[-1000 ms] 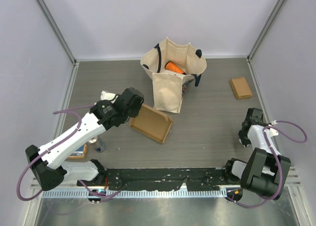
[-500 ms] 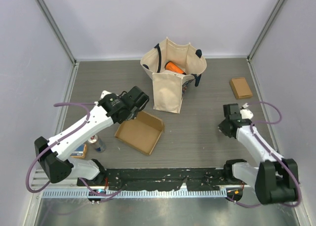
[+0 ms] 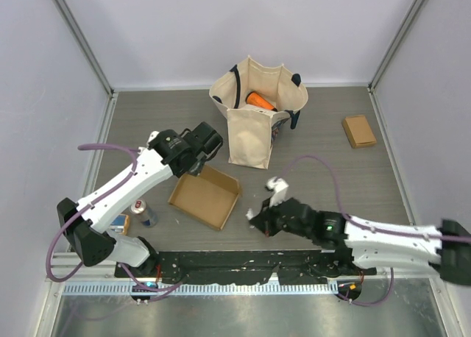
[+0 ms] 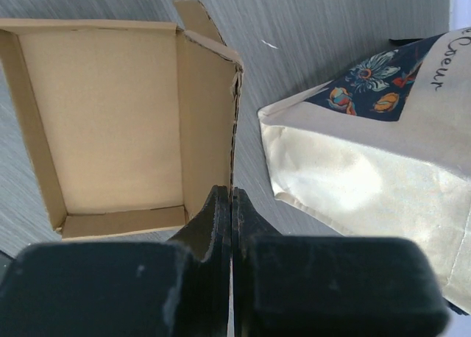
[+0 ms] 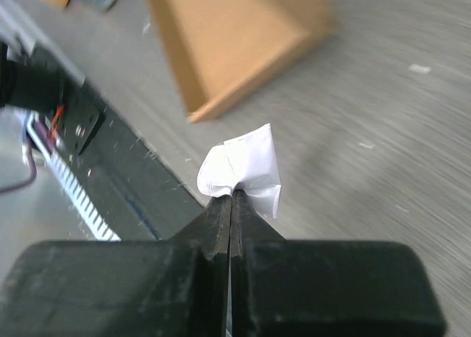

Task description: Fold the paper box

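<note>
The brown paper box (image 3: 204, 199) is held open side up above the table left of centre; in the left wrist view its inside (image 4: 103, 116) shows with a raised side wall (image 4: 210, 123). My left gripper (image 3: 193, 168) (image 4: 232, 195) is shut on the near end of that wall. My right gripper (image 3: 256, 216) (image 5: 232, 196) hangs low just right of the box's near corner. It is shut on a small crumpled white paper scrap (image 5: 243, 168), which also shows in the top view (image 3: 250, 214).
A cream tote bag (image 3: 254, 123) (image 4: 368, 153) with an orange item inside stands right behind the box. A small flat brown box (image 3: 358, 131) lies at the back right. A can (image 3: 145, 215) and a small packet (image 3: 118, 224) sit near the left arm's base.
My right arm swung from the right side to the table's middle and its jaws closed. My left gripper brought the tilted box a little down and to the left.
</note>
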You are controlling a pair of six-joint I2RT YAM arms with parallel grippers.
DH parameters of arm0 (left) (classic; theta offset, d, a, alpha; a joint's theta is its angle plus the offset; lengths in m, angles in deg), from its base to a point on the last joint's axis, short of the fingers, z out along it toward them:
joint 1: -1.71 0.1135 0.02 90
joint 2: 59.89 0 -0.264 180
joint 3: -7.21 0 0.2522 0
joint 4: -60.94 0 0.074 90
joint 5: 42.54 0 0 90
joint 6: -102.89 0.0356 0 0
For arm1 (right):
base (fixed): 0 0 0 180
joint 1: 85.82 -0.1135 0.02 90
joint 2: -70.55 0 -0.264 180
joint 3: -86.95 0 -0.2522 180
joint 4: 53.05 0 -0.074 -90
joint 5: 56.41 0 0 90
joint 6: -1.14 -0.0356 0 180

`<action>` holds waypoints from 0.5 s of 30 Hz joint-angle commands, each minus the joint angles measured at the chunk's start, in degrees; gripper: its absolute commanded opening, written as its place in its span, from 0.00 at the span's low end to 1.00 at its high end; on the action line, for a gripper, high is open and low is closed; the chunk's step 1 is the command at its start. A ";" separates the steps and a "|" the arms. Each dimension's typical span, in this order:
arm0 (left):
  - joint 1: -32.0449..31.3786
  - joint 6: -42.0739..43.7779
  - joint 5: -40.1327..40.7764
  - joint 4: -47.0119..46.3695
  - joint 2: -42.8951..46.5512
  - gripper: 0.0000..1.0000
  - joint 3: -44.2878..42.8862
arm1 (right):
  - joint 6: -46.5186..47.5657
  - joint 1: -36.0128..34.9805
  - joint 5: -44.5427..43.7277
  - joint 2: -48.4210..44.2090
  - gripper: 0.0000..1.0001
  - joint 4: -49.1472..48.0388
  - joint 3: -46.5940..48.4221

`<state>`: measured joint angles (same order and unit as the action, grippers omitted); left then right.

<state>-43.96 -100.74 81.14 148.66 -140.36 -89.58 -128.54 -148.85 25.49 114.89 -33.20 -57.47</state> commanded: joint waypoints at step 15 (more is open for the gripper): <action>1.55 -38.96 -7.56 3.48 3.21 0.00 3.13 | 38.36 -12.12 -23.02 41.38 0.73 -41.25 16.77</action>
<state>-42.78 -100.78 74.21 150.60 -138.67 -87.09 -96.65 -161.02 8.31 159.37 -66.84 -41.66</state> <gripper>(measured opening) 0.012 0.654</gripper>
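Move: The tray of the paper box, where my right hand is taking the white packet it already holds, is centred about 9 cm ahead, 16 cm to the left and 9 cm down. Its raised lid stands about 15 cm ahead and 11 cm left, the can about 34 cm left and 2 cm ahead, and the cloth bag roughly 32 cm ahead and 1 cm left. From my left hand, which pinches the lid's edge, the tray lies about 7 cm back, 4 cm left and 20 cm below. I sweep my right hand left about 13 cm to come over the tray, first drawing back a little, then swinging forward and sinking slightly. The hand rolls some 35 degrees about its own length, and late on the fingers spread and let the packet go. My left hand keeps its pinch on the lid edge, easing back and down a couple of centimetres. ##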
